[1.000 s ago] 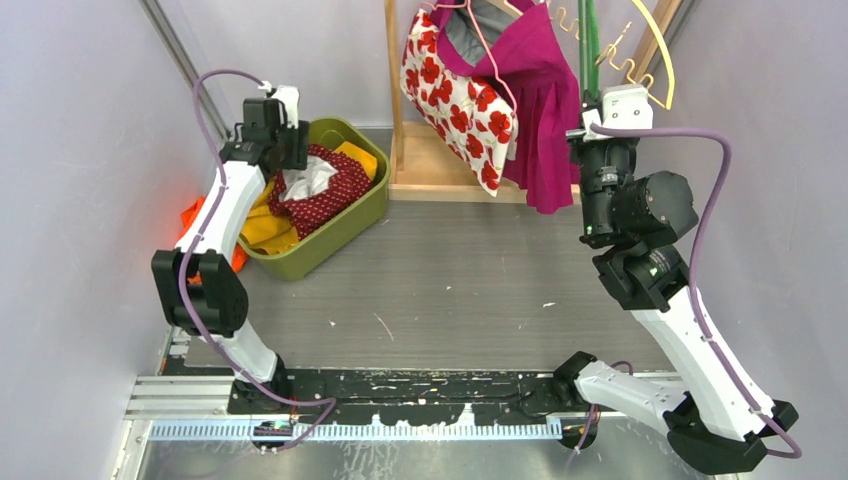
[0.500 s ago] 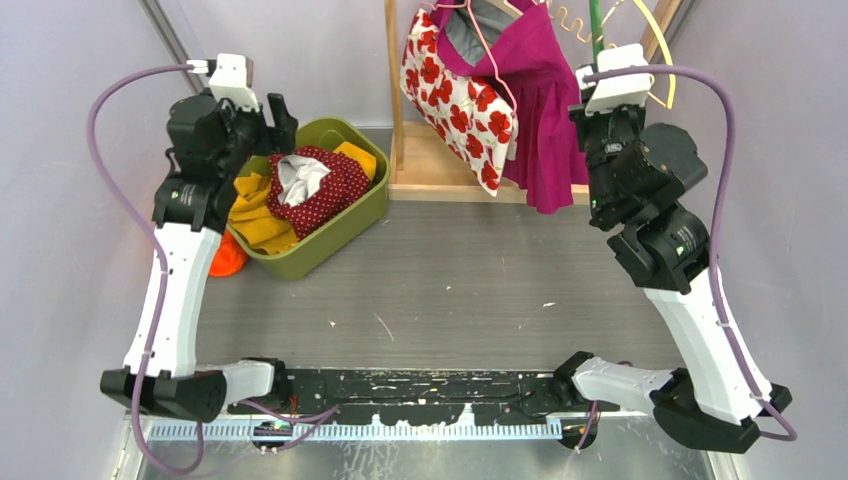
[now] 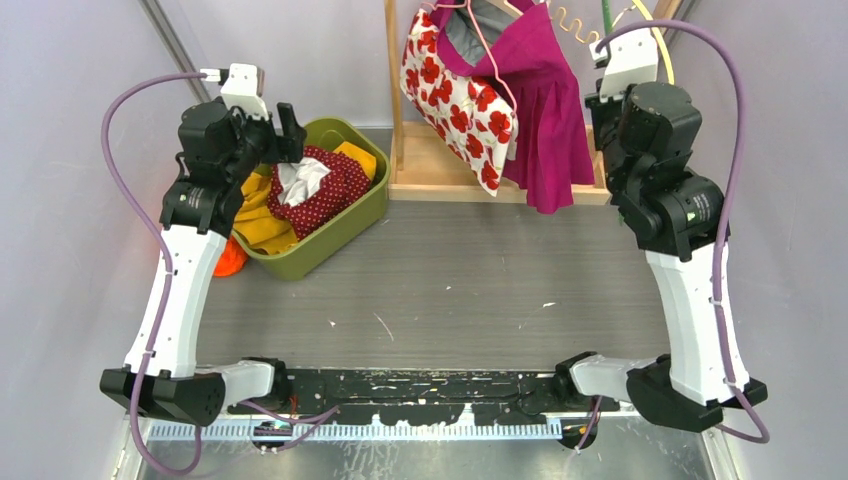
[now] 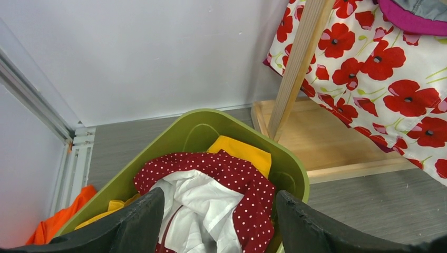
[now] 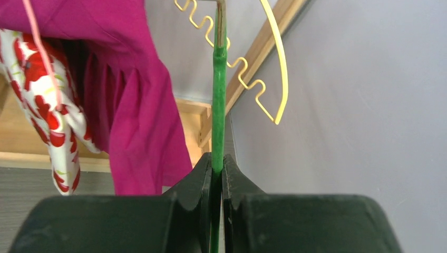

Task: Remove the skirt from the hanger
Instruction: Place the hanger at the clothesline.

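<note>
The skirt (image 3: 325, 185), dark red with white dots and a white lining, lies crumpled in the olive green bin (image 3: 365, 215) at the back left. My left gripper (image 3: 285, 130) hovers just above it, open, with nothing between its fingers; the left wrist view looks down on the skirt (image 4: 248, 179) and the bin (image 4: 195, 124) past the spread fingers (image 4: 142, 216). Up by the rack at the back right, my right gripper (image 5: 217, 161) is shut on the thin green hanger (image 5: 218, 95), which is bare. From above, only the hanger's top (image 3: 606, 14) shows past that wrist.
A wooden rack (image 3: 392, 90) holds a white poppy-print garment (image 3: 455, 100) and a magenta one (image 3: 550, 120) on a pink hanger. A yellow hanger (image 5: 274, 63) hangs beside the green one. Yellow cloth fills the bin; orange cloth (image 3: 228, 258) lies left of it. Walls stand close on both sides.
My left gripper has opened wider and risen out of the bin. The right arm has lowered the green hanger a little, staying by the rack.
</note>
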Robot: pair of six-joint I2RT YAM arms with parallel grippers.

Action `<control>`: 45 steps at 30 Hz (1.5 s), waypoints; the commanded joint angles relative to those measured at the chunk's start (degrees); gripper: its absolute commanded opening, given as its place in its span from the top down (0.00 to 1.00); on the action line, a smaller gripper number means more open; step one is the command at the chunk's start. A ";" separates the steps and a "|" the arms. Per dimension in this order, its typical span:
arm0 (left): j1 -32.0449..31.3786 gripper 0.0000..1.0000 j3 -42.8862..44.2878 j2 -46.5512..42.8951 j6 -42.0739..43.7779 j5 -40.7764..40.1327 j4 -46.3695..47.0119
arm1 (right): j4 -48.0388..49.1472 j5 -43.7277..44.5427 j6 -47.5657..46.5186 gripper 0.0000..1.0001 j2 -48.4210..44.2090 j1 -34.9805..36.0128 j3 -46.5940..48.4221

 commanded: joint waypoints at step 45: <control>-0.22 0.24 1.94 -1.68 5.54 -9.89 -1.36 | 25.04 -52.98 16.64 1.00 26.68 -28.63 15.57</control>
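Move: The clothesline bar is barely in view: its free stretch lies roughly 32 cm ahead of the right hand, straight on and some 15 cm higher. The bare yellow hanger hangs about 27 cm ahead, 5 cm right and 5 cm up. The magenta skirt is about 22 cm ahead, 10 cm left and 6 cm lower. From the left hand, that free stretch is around 25 cm ahead, 50 cm right and 25 cm up. Forward goes the right hand, about 15 cm towards the clothesline, still pinching the emptied green hanger. It dips some 5 cm on the way, recovers most of that, almost pauses, then pushes on, rolling its left side up and turning counter-clockwise, each about 20 degrees. The left hand, open and empty by the basket, eases a couple of centimetres left. ##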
